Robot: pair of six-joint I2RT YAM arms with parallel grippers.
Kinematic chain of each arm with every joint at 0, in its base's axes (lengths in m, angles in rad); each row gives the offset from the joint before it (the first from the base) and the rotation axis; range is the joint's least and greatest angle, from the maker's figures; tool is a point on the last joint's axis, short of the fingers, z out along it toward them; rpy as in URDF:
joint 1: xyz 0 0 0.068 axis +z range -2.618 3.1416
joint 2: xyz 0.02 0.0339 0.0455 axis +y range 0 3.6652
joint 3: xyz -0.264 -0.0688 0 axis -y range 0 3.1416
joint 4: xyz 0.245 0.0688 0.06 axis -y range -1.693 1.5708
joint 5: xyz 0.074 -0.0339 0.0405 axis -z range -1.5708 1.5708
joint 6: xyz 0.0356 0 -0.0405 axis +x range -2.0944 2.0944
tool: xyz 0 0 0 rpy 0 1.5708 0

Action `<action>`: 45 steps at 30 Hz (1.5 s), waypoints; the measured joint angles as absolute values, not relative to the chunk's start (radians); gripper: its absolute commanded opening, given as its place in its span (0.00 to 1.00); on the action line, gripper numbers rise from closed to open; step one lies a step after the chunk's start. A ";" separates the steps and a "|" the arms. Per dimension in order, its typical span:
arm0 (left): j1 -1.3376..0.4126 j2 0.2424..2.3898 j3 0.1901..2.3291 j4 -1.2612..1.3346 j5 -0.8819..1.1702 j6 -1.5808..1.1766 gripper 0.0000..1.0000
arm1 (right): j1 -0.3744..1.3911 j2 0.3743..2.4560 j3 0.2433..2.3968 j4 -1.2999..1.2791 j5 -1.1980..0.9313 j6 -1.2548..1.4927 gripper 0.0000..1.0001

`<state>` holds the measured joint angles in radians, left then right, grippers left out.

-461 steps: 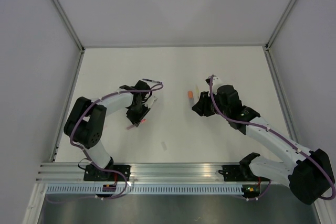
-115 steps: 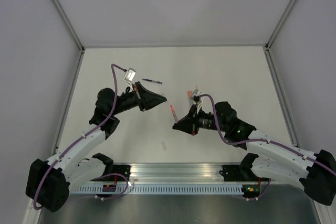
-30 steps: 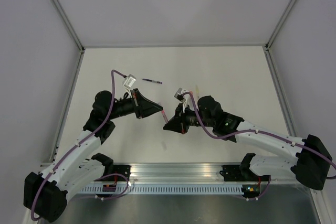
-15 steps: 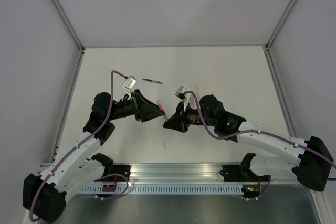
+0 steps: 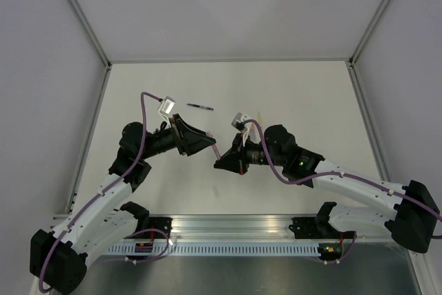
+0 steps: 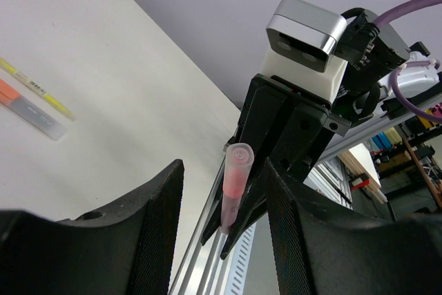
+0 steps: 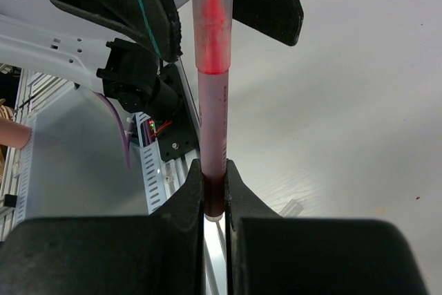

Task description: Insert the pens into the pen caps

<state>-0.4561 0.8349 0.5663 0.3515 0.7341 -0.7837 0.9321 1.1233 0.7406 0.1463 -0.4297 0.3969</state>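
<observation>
My right gripper [image 7: 214, 170] is shut on the lower end of the red-pink pen [image 7: 214, 129], holding it in the air. A translucent pen cap [image 7: 210, 25] sits over the pen's tip. My left gripper [image 6: 222, 170] is open, its fingers [image 6: 155, 219] on either side of the capped end [image 6: 238, 164] without touching it. From above, the two grippers [image 5: 209, 145] [image 5: 221, 162] face each other mid-table. A dark purple pen [image 5: 200, 107] lies behind them. A pale yellow pen [image 6: 34, 88] lies beside an orange-ended cap [image 6: 27, 107].
A small clear tube [image 7: 293, 206] lies on the white table [image 5: 276, 88] near the front. An aluminium rail [image 5: 228, 229] runs along the near edge, with both arm bases on it. Grey walls enclose the table on three sides.
My left gripper has opened and let go of the cap, which stays on the red-pink pen. The right gripper still holds the pen in about the same place.
</observation>
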 measured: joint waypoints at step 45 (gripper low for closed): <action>-0.430 0.870 0.376 0.806 0.549 -0.879 0.02 | 0.824 1.344 1.053 -0.163 -0.532 0.302 0.00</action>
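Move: The cap on the pink pen sits between the left hand's open fingers, about 1 cm right and 1 cm back. From the right hand, still gripping the pen's lower end, the cap lies some 5 cm ahead, 2 cm left and 5 cm up. On the table roughly 27 cm below the left hand lie a clear piece, 5 cm back and 2 cm left, and the orange highlighter, 22 cm ahead and 12 cm right. The left fingers pinch the cap, then both hands go forward, left about 3 cm, right, gripping the pen, 4–5 cm. ##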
